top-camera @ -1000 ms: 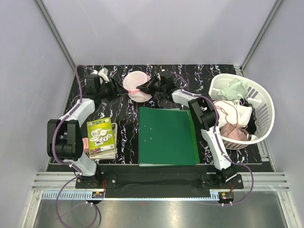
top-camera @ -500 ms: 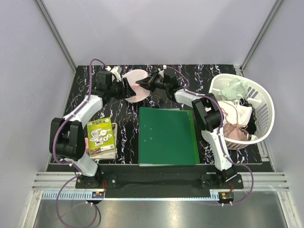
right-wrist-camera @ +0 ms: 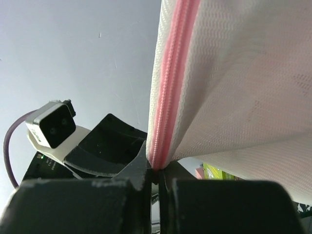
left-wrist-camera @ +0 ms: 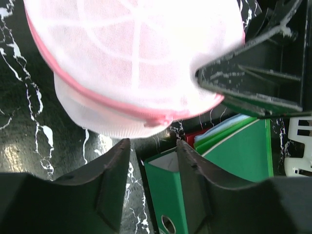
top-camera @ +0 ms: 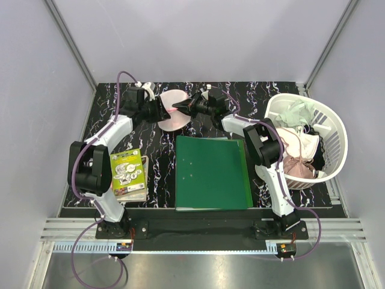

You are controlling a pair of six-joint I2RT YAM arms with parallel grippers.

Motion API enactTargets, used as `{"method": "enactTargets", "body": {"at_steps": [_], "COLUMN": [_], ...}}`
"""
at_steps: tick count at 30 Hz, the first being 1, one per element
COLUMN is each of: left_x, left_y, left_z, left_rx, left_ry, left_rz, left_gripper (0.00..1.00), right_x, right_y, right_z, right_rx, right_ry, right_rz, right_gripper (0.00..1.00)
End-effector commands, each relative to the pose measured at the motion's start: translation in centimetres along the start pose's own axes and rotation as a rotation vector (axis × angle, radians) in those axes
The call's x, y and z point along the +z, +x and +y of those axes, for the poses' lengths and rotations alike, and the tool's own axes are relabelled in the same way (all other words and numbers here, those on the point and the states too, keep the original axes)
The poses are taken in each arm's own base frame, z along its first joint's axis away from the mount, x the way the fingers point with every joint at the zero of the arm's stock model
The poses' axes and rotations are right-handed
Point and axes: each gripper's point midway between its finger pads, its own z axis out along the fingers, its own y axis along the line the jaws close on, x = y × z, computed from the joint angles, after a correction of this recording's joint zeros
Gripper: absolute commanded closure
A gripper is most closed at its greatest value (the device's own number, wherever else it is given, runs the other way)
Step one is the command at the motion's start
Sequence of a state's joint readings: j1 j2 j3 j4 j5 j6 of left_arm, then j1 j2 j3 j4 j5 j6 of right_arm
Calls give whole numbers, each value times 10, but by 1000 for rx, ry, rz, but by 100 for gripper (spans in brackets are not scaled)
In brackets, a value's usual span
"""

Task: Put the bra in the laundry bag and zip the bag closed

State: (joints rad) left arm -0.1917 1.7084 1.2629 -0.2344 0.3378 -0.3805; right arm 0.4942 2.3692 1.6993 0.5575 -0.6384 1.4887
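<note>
The laundry bag, a white mesh dome with a pink zip rim, hangs over the back of the dark table between both grippers. My right gripper is shut on its pink zip edge, which runs up from the pinched jaws. My left gripper is at the bag's left side. In the left wrist view its jaws stand apart just below the bag and its pink rim, with nothing between them. The mesh looks pinkish; the bra itself is hidden.
A green binder lies in the middle of the table, under the bag's near side. A green booklet lies at the front left. A white slatted basket with several garments stands at the right.
My left gripper has moved right, up to the bag's left side, and its jaws have narrowed. The right gripper has kept its hold, and the bag has shifted slightly toward the back.
</note>
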Motion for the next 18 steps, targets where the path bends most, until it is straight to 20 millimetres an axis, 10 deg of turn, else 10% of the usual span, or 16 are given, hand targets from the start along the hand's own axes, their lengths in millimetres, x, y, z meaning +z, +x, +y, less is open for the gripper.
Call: {"method": "enactTargets", "body": {"at_steps": [1, 12, 18], "left_x": [4, 10, 10], "left_y": [-31, -42, -48], "left_z": [-11, -7, 2], "left_rx": [45, 49, 41], "left_ry": [13, -18, -70], "left_rz": [-81, -103, -133], "left_gripper": [55, 61, 88], "right_x": [-13, -11, -11], "right_y": [12, 20, 22], "right_z": [64, 67, 65], "right_rx": [-90, -78, -74], "right_ry": [-125, -138, -134], "right_rz": [25, 44, 49], "right_gripper": [100, 100, 100]}}
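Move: The bag's zipper pull is only about 2 cm ahead of the left fingertips and 1 cm to their right, at their height. The right fingers, gripping the rim, stand some 5 cm right of the left fingertips, 2 cm farther ahead and 3 cm higher; the laundry bag's middle is roughly 5 cm ahead and 4 cm right. The green folder lies about 20 cm right, 22 cm back and 14 cm below. From the right hand the zipper pull is some 4 cm left and 3 cm down. Forward, slowly, the left hand eases about 2 cm towards the zipper pull, its wrist attitude unchanged, and its half-open fingers narrow to a small gap around the pull, most quickly at the end. The right hand holds nearly still, keeping its closed grip on the bag's rim beside the zipper. ##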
